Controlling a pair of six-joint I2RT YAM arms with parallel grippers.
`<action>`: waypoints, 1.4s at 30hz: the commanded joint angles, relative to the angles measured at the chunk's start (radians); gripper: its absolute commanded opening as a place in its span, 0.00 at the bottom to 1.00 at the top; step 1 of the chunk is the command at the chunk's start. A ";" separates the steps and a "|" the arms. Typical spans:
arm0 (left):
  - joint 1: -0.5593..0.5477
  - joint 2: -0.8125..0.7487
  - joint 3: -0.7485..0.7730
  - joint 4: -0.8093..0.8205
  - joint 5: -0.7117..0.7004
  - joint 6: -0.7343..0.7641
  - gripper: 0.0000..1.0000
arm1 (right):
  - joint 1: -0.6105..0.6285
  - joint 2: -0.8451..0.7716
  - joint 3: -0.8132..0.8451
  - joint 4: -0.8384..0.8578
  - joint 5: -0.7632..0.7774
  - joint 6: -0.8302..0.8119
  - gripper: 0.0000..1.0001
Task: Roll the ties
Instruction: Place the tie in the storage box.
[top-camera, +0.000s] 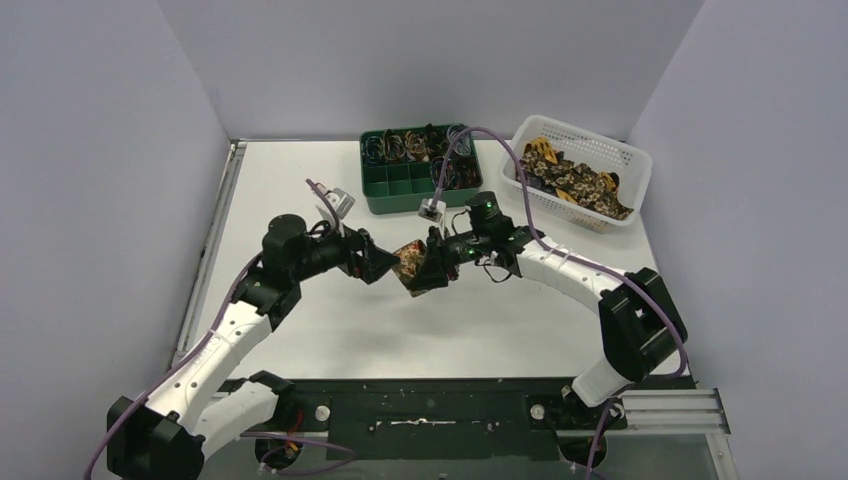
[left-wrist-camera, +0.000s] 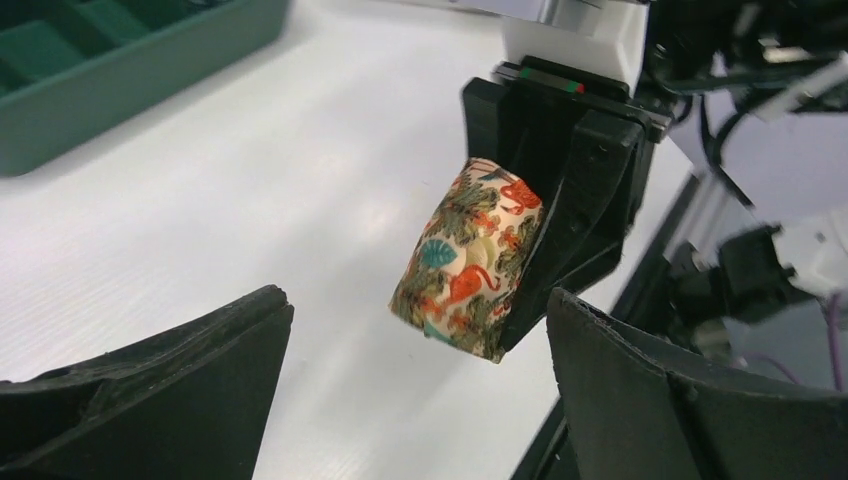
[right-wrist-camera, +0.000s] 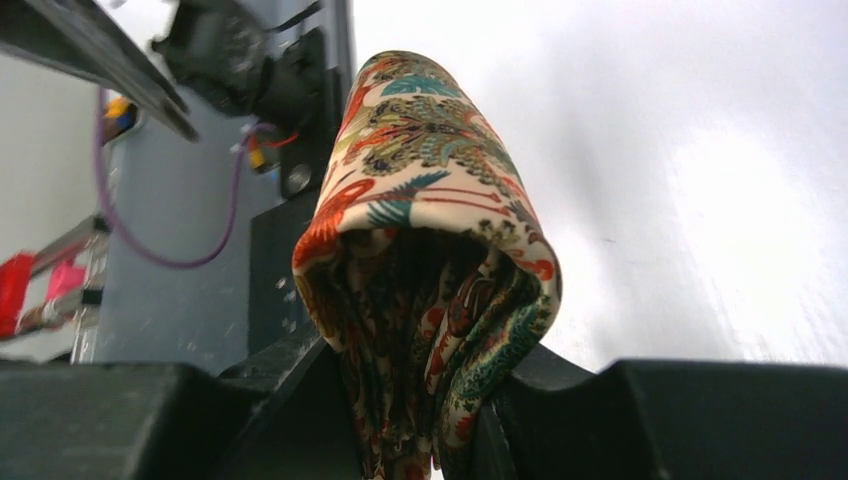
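A rolled tie, printed in orange, teal and cream, hangs above the middle of the white table between the two arms. My right gripper is shut on it: in the right wrist view the coil stands up from between the jaws of that gripper, pinched at its lower end. My left gripper sits just left of the roll and is open. In the left wrist view its fingers stand wide apart, with the roll ahead of the gripper and untouched by it.
A green compartment tray at the back holds small coils and coloured loops; its corner shows in the left wrist view. A white basket at the back right holds several loose ties. Grey walls enclose the table.
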 joint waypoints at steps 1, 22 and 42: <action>0.059 -0.074 -0.024 0.022 -0.260 -0.084 0.97 | -0.036 0.051 0.113 -0.008 0.288 0.107 0.00; 0.212 -0.062 -0.091 -0.264 -0.627 -0.285 0.97 | -0.051 0.513 0.871 -0.338 1.209 0.352 0.00; 0.236 -0.018 -0.099 -0.237 -0.499 -0.266 0.97 | -0.024 0.857 1.312 -0.484 1.274 0.252 0.00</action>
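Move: The rolled tie is already pinched in the right hand. The empty front-row compartment third from the left in the green storage box lies about 35 cm ahead, level sideways and 14 cm below. A rolled navy tie fills the next compartment, 8 cm to its right; a rolled brown tie lies about 10 cm beyond it. From the empty left hand, that compartment is some 31 cm ahead, 12 cm right and 19 cm down. The rolled tie, kept pinched in the right fingers, is carried quickly forward some 33 cm to the storage box while the hand turns about 65 degrees clockwise, fingers swinging from leftward to forward and down; then it sinks over the empty compartment. The left hand, still open, swings left and down away from the tie, turning counter-clockwise. ##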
